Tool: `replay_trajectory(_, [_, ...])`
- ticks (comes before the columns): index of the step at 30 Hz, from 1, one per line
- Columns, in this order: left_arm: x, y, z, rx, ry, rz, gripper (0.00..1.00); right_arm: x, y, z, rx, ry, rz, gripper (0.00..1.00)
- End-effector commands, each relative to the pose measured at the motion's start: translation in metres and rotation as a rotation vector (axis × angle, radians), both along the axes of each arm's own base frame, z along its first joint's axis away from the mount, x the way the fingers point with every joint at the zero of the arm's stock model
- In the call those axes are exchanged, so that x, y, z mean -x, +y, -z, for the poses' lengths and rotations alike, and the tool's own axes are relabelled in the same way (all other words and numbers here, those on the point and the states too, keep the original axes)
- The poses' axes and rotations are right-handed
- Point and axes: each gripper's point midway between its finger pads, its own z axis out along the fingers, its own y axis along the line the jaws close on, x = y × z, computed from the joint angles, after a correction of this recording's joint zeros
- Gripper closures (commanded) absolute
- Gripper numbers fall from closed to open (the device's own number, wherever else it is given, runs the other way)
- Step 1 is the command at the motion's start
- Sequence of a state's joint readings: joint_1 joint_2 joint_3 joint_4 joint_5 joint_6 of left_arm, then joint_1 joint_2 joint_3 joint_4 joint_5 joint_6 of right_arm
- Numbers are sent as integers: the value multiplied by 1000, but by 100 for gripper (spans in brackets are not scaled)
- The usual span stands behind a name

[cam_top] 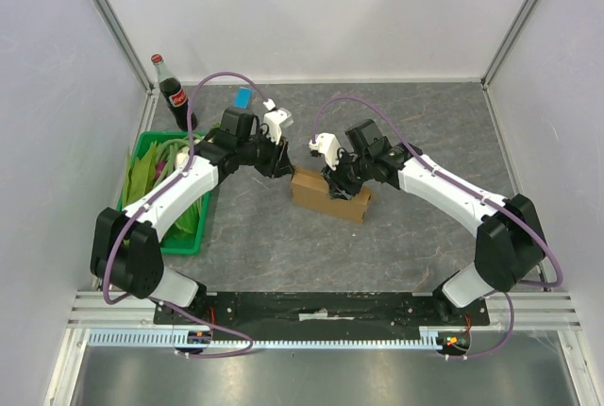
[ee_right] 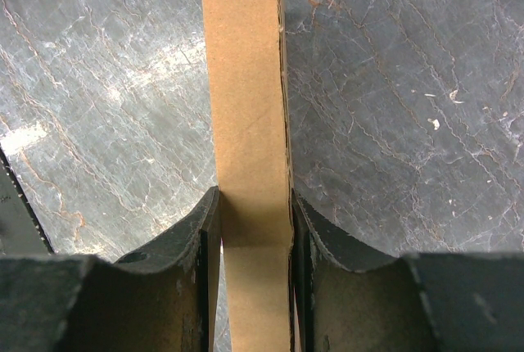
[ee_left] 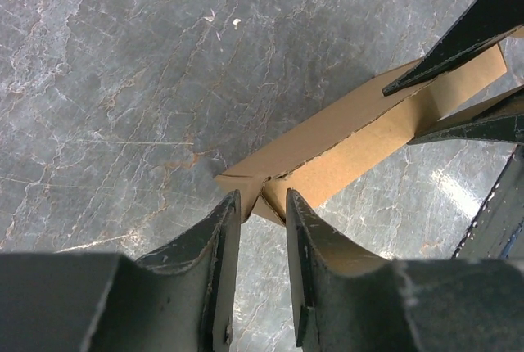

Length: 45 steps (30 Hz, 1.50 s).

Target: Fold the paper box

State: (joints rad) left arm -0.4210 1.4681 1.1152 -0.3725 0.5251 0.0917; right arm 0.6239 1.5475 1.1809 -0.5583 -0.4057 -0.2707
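The paper box is a brown cardboard piece folded into a long narrow shape held above the grey table, between both arms. My right gripper is shut on it: the cardboard strip fills the gap between its jaws and runs on away from them. My left gripper is at the box's left end. Its jaws stand a little apart, with a small folded corner just at the tips and bare table showing between them. In the left wrist view the right gripper's black fingers clasp the box at its far end.
A green basket with green leafy things stands at the left, beside the left arm. A cola bottle stands in the back left corner, with a small blue thing near it. Walls close in the table at the back and sides.
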Motion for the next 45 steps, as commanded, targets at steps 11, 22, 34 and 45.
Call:
replay_trajectory(11, [-3,-4,-11,-26,-70,4,69,21,-7,21,54,118,-14,85])
replay_trajectory(22, [9,-10,-13,-36,-28,-51,98,20,-7,23,59,124,-9,85])
replay_trajectory(34, [10,-13,-12,54,162,-299,98,15,-8,21,65,110,11,85])
replay_trajectory(45, [17,-30,-3,-5,76,-365,98,17,-7,18,56,105,7,85])
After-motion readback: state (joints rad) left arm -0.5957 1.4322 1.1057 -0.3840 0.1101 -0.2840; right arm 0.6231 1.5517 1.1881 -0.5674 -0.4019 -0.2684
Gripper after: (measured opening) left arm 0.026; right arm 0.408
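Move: The left hand is already at the box's left end: the flap standing there lies right between its open fingertips, barely 1 cm to the right and 1 cm down. The box's middle is about 11 cm to its right, 5 cm back and 5 cm lower; the right gripper's tips are some 13 cm to its right and 5 cm back. From the right hand, which grips the box's top edge, that flap lies about 12 cm left and 5 cm ahead. Easing to the right and slightly back, only about 1.5 cm in all, the left hand shuts its fingers on the flap at the box's left end, pinching it at the upper corner. With the fingers shut, it then turns counter-clockwise some 20 degrees, staying at that corner. The right hand keeps still and goes on holding the box's top edge. ##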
